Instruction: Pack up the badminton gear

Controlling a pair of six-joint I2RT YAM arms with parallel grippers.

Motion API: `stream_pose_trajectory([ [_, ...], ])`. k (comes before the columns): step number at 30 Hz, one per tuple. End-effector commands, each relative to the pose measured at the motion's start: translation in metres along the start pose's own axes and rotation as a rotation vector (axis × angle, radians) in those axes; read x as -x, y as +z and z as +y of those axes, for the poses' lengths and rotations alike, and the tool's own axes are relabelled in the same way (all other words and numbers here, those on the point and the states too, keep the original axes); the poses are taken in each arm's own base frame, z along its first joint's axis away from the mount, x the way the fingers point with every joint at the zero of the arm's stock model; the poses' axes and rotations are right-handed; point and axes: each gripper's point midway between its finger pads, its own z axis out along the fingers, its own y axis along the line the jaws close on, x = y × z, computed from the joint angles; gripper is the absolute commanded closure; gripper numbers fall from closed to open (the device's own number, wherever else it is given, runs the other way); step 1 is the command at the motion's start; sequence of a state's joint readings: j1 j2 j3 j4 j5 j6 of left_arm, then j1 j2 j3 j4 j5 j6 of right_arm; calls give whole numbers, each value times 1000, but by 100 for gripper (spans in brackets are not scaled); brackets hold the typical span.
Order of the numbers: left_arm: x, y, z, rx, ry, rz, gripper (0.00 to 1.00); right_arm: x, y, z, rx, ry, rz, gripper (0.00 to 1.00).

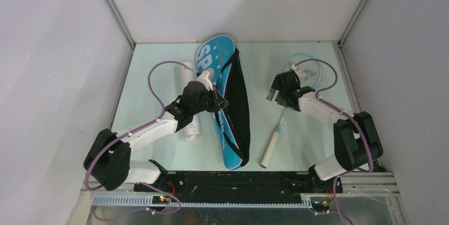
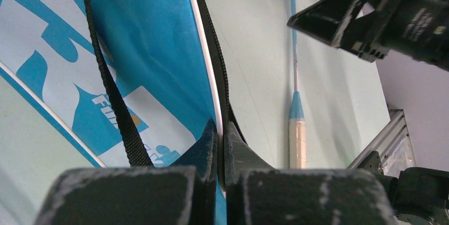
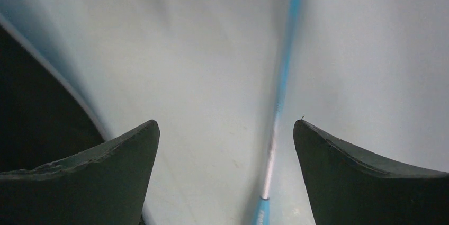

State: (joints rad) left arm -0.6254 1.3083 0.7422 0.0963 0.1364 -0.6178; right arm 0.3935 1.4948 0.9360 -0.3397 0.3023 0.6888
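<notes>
The blue "SPORT" bag [image 1: 214, 58] lies lengthwise at the table's middle, its black inside [image 1: 242, 108] showing along the right side. My left gripper [image 1: 218, 100] is shut on the bag's upper edge; in the left wrist view the white piping [image 2: 204, 50] runs between its fingertips [image 2: 222, 135]. A racket with a cream handle [image 1: 270, 151] lies to the right of the bag, its head [image 1: 304, 66] toward the back. My right gripper [image 1: 280, 95] hovers open above the racket's thin blue shaft [image 3: 280, 87], jaws wide, holding nothing [image 3: 226, 124]. A long white tube [image 1: 191, 127] lies left of the bag.
The bag's black strap [image 2: 114, 103] crosses its blue face. Grey walls close in the pale green table [image 1: 153, 77] on three sides. A metal rail [image 1: 238, 198] runs along the near edge. The right arm's black gripper [image 2: 370, 18] shows in the left wrist view.
</notes>
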Motion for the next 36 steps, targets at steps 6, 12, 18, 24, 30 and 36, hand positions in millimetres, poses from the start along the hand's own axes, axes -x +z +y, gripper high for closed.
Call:
stream_pose_trajectory([
  [6,29,-9,-23,-94,60,-103,100,-48,25,-44,-185,115,149,4],
  [12,31,-9,-23,-93,62,-106,100,-71,27,-56,-197,155,190,23],
  [18,33,-8,-25,-101,62,-108,100,-77,23,-60,-175,165,206,55],
  [24,32,-9,-23,-93,61,-109,100,-73,22,-60,-151,143,188,90],
  [30,35,-10,-18,-74,69,-126,100,-39,2,-54,-94,24,59,100],
  [36,45,-5,-14,-54,77,-147,100,-18,-43,-39,-5,-221,-59,100],
])
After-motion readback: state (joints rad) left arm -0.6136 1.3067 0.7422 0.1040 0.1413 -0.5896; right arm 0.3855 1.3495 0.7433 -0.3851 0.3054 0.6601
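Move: The racket's shaft, lying on the table, is roughly 5 cm back, 3 cm right and 7 cm below the open right gripper. Its head is some 17 cm ahead and 12 cm right of this hand, its handle about 24 cm back and 5 cm left. The open bag's middle lies about level and 28 cm left, some 4 cm lower. From the left hand, pinching the bag's edge, the shaft is some 30 cm right, level, 13 cm down. Bring the open right gripper down about 7 cm, drawing it back 5 cm and a little right onto the racket's shaft while the wrist tips further down and turns some 10 degrees clockwise. Shut the fingers on the shaft, then raise it about 4 cm, undoing the tip and turn. Keep the left fingers pinching the bag's edge, still. ##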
